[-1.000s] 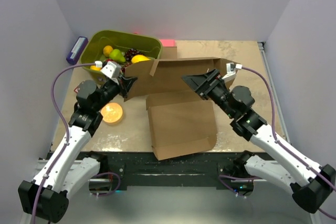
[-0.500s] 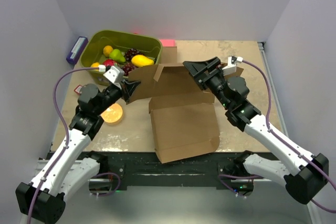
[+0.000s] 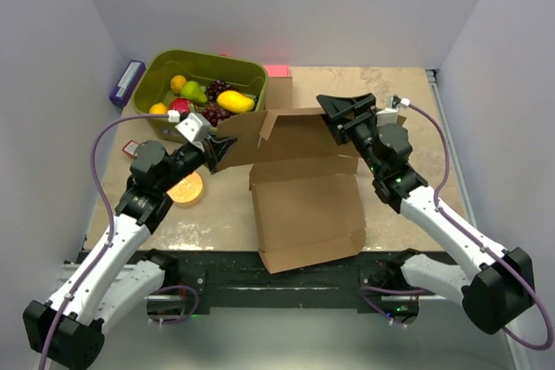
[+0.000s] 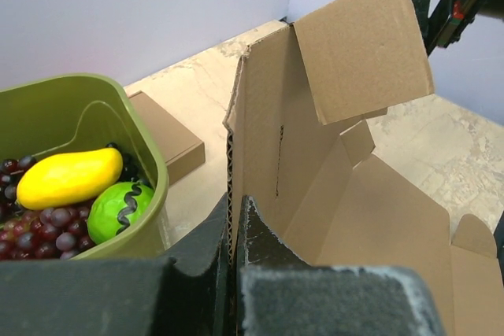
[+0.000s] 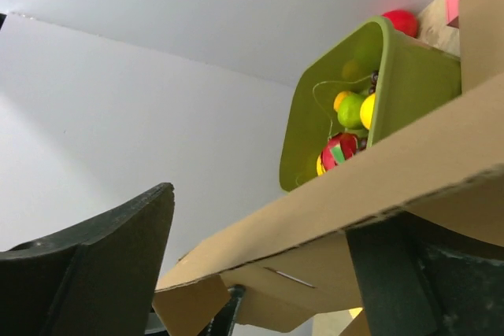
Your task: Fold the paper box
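The paper box [image 3: 308,210] lies in the middle of the table with its base flat and its rear panel [image 3: 295,138] raised. My left gripper [image 3: 224,152] is shut on the left edge of that panel. In the left wrist view the corrugated edge [image 4: 231,171] runs straight down between the pinching fingers of the left gripper [image 4: 234,230]. My right gripper [image 3: 347,113] stands open over the panel's top right edge. In the right wrist view the cardboard edge [image 5: 370,186] passes between the spread fingers of the right gripper [image 5: 268,249], close against the right finger [image 5: 441,273].
A green bin [image 3: 165,75] of fruit stands at the back left, close behind the left gripper. A small brown box [image 3: 279,91] and a pink item [image 3: 277,70] sit beside it. An orange round object [image 3: 184,186] lies under the left arm. A purple object [image 3: 127,82] rests at the left wall.
The rear panel is still standing up. The left gripper carried its edge rightward. The right gripper swung back onto the panel's top right edge.
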`<state>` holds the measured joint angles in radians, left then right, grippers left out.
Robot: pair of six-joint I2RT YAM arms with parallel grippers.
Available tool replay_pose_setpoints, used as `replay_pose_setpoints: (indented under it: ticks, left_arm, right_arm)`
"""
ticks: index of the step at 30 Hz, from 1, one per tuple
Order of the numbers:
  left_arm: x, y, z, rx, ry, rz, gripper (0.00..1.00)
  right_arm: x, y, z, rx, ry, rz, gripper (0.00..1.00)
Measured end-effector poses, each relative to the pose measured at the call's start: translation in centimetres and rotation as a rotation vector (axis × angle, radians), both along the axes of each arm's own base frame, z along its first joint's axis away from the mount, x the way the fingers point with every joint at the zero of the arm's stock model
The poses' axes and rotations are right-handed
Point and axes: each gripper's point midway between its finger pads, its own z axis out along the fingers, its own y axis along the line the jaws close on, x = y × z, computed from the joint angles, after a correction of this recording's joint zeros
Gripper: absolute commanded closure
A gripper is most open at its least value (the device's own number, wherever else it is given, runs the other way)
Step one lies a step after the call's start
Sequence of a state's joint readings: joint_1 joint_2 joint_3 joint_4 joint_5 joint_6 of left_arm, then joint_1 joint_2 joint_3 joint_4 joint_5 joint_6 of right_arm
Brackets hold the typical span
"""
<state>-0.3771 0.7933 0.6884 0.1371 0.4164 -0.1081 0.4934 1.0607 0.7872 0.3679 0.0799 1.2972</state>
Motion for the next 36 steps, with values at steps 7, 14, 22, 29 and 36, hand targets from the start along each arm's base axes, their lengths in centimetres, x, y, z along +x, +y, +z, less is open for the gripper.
replay_pose_setpoints:
  ticks: [7, 14, 22, 29, 36]
  left_arm:
    - [-0.1, -0.2, -0.2, 0.003, 0.006, -0.005, 1.00]
    - [0.2, -0.5, -1.7, 0.026, 0.047, -0.011, 1.00]
    - [0.8, -0.7, -3.3, 0.050, 0.093, -0.009, 0.52]
    - [1.8, 1.0, -3.6, 0.083, 0.086, 0.103, 0.35]
    - [-1.1, 1.4, 0.9, -0.038, -0.027, 0.111, 0.38]
  right_arm:
    - [-0.2, 0.0, -3.7, 0.024, 0.057, 0.007, 0.59]
    - [-0.6, -0.3, -5.6, 0.067, 0.088, 0.002, 0.81]
    - [-0.3, -0.7, -4.7, 0.149, 0.090, -0.022, 1.00]
    - [0.5, -1.8, -7.4, 0.119, 0.139, -0.099, 1.00]
    - [0.8, -2.5, -8.4, 0.116, 0.160, -0.143, 1.00]
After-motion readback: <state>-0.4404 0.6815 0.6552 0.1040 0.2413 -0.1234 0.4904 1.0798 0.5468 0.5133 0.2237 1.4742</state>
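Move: The box's top flap edge, which the right hand goes for, lies some 5 cm straight below its open fingers. The small corner flap is about 13 cm left, 3 cm back and 6 cm down, and the box's floor panel roughly 25 cm back, 2 cm left and 22 cm down. From the left hand, still pinching the standing wall's left end, the flap edge is about 23 cm right and 7 cm ahead, at similar height; the fruit tub is about 14 cm ahead, 9 cm left and 15 cm below. The right hand sinks about 5 cm onto the top flap, rolling slightly, and closes its wide-open fingers until they pinch the near edge, then carries the flap another 3 cm or so down and a couple of centimetres to the right. The left hand keeps its pinch while lowering the wall's left end about 4 cm, then opens only once the right has shut, lets go, and rises some 5 cm while drawing back from the box, fingers open. ##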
